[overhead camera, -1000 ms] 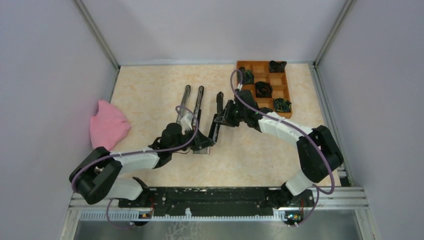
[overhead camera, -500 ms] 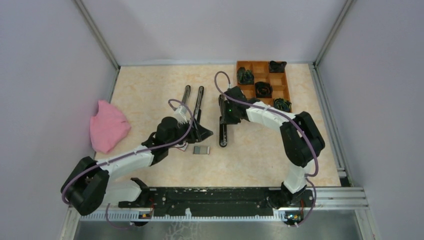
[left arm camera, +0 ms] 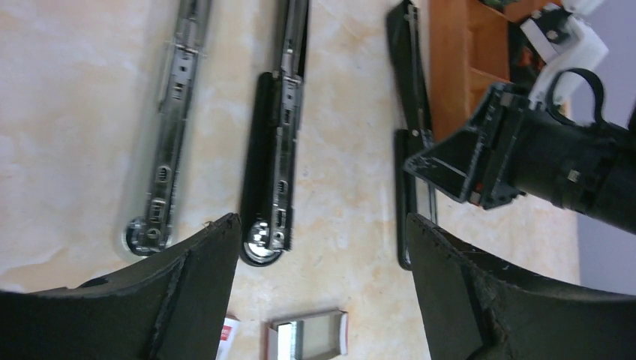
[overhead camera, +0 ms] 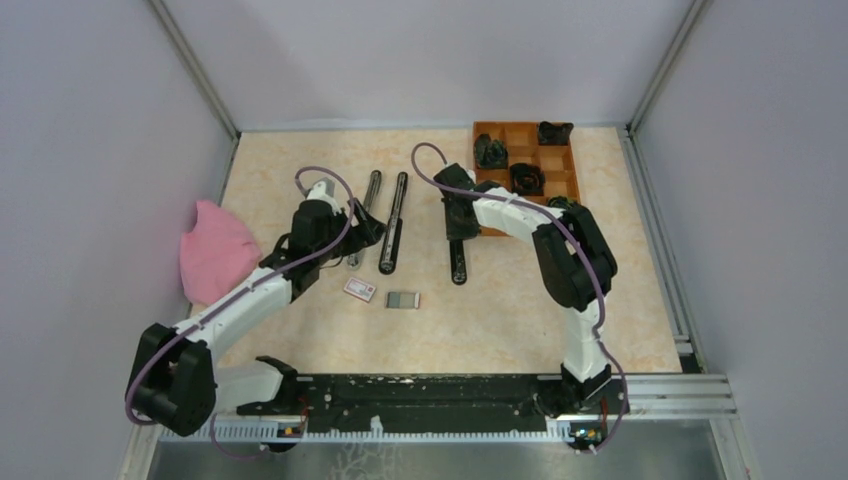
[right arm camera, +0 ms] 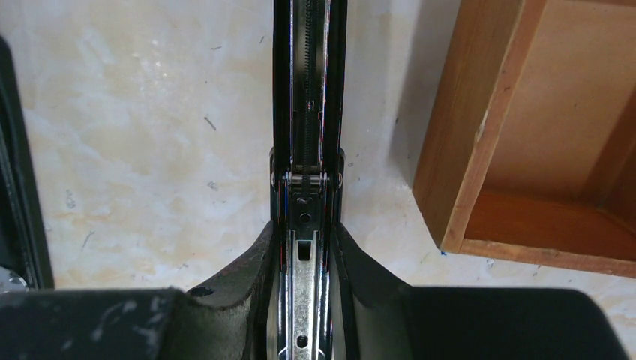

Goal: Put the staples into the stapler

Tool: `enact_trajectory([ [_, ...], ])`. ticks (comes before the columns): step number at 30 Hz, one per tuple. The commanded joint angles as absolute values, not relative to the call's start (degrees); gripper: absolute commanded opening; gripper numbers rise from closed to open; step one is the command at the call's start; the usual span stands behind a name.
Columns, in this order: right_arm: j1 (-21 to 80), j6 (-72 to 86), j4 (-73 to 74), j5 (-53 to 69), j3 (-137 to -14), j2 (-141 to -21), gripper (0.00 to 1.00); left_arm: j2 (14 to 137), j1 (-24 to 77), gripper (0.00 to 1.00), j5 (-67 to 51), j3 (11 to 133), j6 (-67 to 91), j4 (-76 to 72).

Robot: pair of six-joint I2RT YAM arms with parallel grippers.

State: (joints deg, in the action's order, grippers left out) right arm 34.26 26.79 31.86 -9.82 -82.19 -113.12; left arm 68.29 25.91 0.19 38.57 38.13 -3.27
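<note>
The staples (overhead camera: 403, 299) lie as a small silvery block in an open tray on the table, seen low in the left wrist view as staples (left arm camera: 307, 337). Their white-and-red box (overhead camera: 359, 289) is just to the left. My right gripper (overhead camera: 457, 205) is shut on a long black stapler (overhead camera: 458, 255); in the right wrist view the gripper (right arm camera: 307, 247) clamps the stapler (right arm camera: 307, 90) at its hinge, metal channel showing. My left gripper (overhead camera: 365, 228) hangs open and empty; in its own view the gripper (left arm camera: 322, 221) is above the two other long stapler parts.
Two more long stapler parts lie side by side, one silvery (overhead camera: 368, 215), one black (overhead camera: 394, 225). A wooden compartment tray (overhead camera: 505, 128) with dark items stands at the back right, close to my right gripper. A pink cloth (overhead camera: 218, 250) lies at the left wall.
My left gripper has opened and pulled back and slightly left, uncovering the staples tray and box. My right arm lowered its stapler toward the table.
</note>
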Motion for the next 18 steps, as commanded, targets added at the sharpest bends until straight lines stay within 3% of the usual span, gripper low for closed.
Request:
enact_trajectory([
  [1, 34.2, 23.9, 32.4, -14.1, -87.3, -114.9, 0.0, 70.9, 23.0, 0.86, 4.7, 40.9, 35.9, 1.3],
  [4, 34.2, 22.7, 32.4, -14.8, -88.3, -116.1, 0.08, 73.6, 20.9, 0.87, 3.8, 42.0, 35.7, 1.2],
  [12, 34.2, 21.8, 29.4, -12.0, -84.6, -110.3, 0.46, 82.9, 15.8, 0.89, -0.8, 45.9, 35.1, 0.4],
  [18, 34.2, 22.0, 25.3, -10.1, -76.6, -101.9, 0.58, 90.8, 14.4, 0.89, -3.7, 50.6, 34.0, 1.9],
])
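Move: From my left hand, the clear stapler's middle lies about 8 cm ahead, 2 cm left and 13 cm below. The middle black stapler is 8 cm ahead and 5 cm right, the staple box 6 cm back and 2 cm left, the tray 8 cm back and 6 cm right. My right hand holds the right black stapler near its hinge, its middle 1 cm ahead and slightly below; the middle black stapler is 3 cm ahead and 12 cm left, the wooden organizer 12 cm ahead and 13 cm right. I ease the right black stapler about 1 cm forward and slightly down with my right hand, then open my fingers to let go and start drawing up and back. Meanwhile I bring my open left hand down some 7 cm, with 5 to 6 cm both left and forward, towards the clear stapler, tipping the fingers further down and turning them slightly counter-clockwise, without touching it yet. ##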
